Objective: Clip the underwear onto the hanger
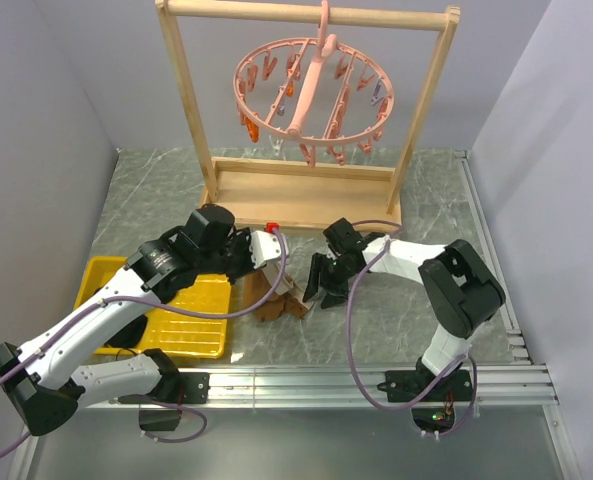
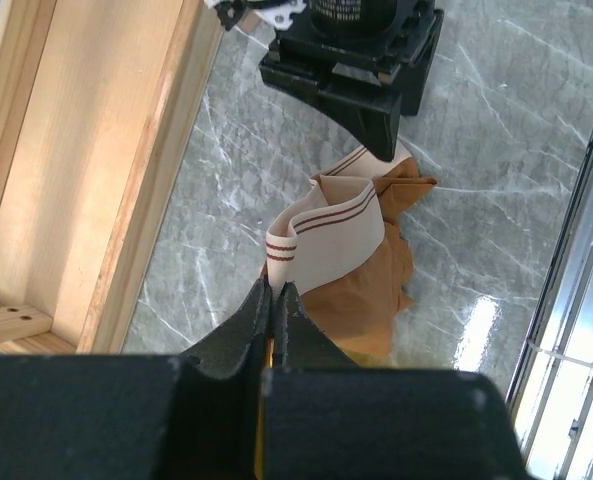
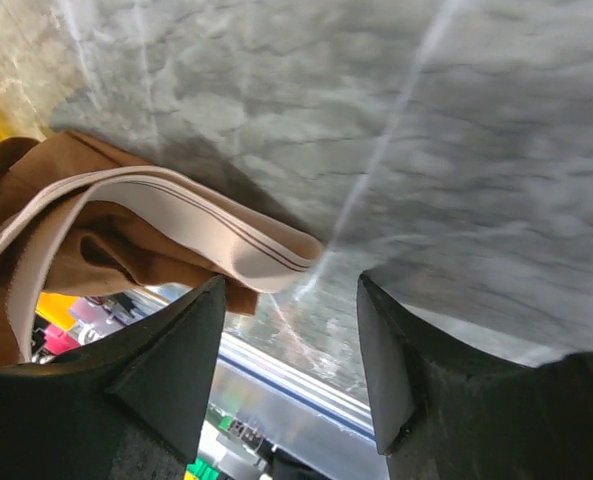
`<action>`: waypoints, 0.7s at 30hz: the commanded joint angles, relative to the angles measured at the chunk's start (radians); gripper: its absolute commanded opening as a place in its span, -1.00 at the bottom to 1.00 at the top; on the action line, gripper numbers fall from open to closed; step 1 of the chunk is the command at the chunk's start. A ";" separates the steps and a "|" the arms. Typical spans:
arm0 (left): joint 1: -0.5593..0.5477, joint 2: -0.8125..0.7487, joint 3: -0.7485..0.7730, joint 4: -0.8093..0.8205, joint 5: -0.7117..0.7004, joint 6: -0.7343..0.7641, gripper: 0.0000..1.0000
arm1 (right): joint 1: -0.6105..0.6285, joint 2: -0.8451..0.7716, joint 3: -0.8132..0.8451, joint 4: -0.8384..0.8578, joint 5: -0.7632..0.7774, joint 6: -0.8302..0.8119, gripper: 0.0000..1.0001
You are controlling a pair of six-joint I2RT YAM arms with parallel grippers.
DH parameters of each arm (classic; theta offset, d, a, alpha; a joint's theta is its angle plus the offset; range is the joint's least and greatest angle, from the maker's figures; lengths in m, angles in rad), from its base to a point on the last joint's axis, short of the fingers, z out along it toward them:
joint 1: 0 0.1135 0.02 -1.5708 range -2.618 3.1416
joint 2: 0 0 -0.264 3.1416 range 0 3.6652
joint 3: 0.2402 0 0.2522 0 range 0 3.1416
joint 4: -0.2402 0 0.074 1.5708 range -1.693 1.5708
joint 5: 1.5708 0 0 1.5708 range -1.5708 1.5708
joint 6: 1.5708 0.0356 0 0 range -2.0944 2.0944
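The brown underwear (image 1: pixel 279 300) hangs bunched just above the table, its pale striped waistband (image 2: pixel 328 228) lifted. My left gripper (image 2: pixel 276 288) is shut on one end of that waistband and holds it up; from above it (image 1: pixel 264 268) sits at the garment's left. My right gripper (image 3: pixel 291 290) is open at the waistband's other end (image 3: pixel 186 222), the band's edge just above its left finger (image 3: pixel 171 360) and reaching in between the open fingertips. In the top view it (image 1: pixel 324 292) stands right of the garment. The pink hanger (image 1: pixel 311 95) hangs from the wooden rack's top bar, clips dangling.
The wooden rack (image 1: pixel 301 190) stands behind both grippers, its base board (image 2: pixel 86 170) close on my left gripper's left. A yellow tray (image 1: pixel 191 325) lies at the front left, under the left arm. A metal rail (image 1: pixel 376 378) runs along the near edge.
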 commanded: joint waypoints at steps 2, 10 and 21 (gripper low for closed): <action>0.010 -0.021 -0.010 0.050 0.021 -0.031 -0.99 | 0.043 0.080 0.017 0.002 0.044 0.013 0.22; 0.027 -0.007 -0.011 0.047 0.027 -0.060 -0.99 | 0.034 0.189 0.063 0.005 0.038 -0.027 -0.25; 0.103 0.013 0.028 0.062 0.116 -0.183 -0.99 | -0.137 -0.181 0.060 -0.061 0.148 -0.215 -1.00</action>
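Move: The free end of the underwear's waistband, off-white on the brown cloth, lies about 3 cm to the right hand's left, level with it front to back and roughly 1 cm below. The stand's wooden base is centred some 25 cm ahead and 3 cm left of that hand, the yellow tray about 36 cm left and 2 cm back, both a couple of centimetres lower. From the left hand, already gripping the band's other end, the free end is roughly 9 cm right, level front to back and 21 cm down. The right hand slides about 2.5 cm left and sinks about 1 cm, bringing its half-open fingers around the free end of the underwear's waistband, and shuts them to pinch it. It then turns back with the band, quickening some 4 cm right, about as far forward and a couple of centimetres up, away from the left hand's side, while the left hand keeps its pinch on the other end, shifting only a centimetre and turning some 10 degrees. ##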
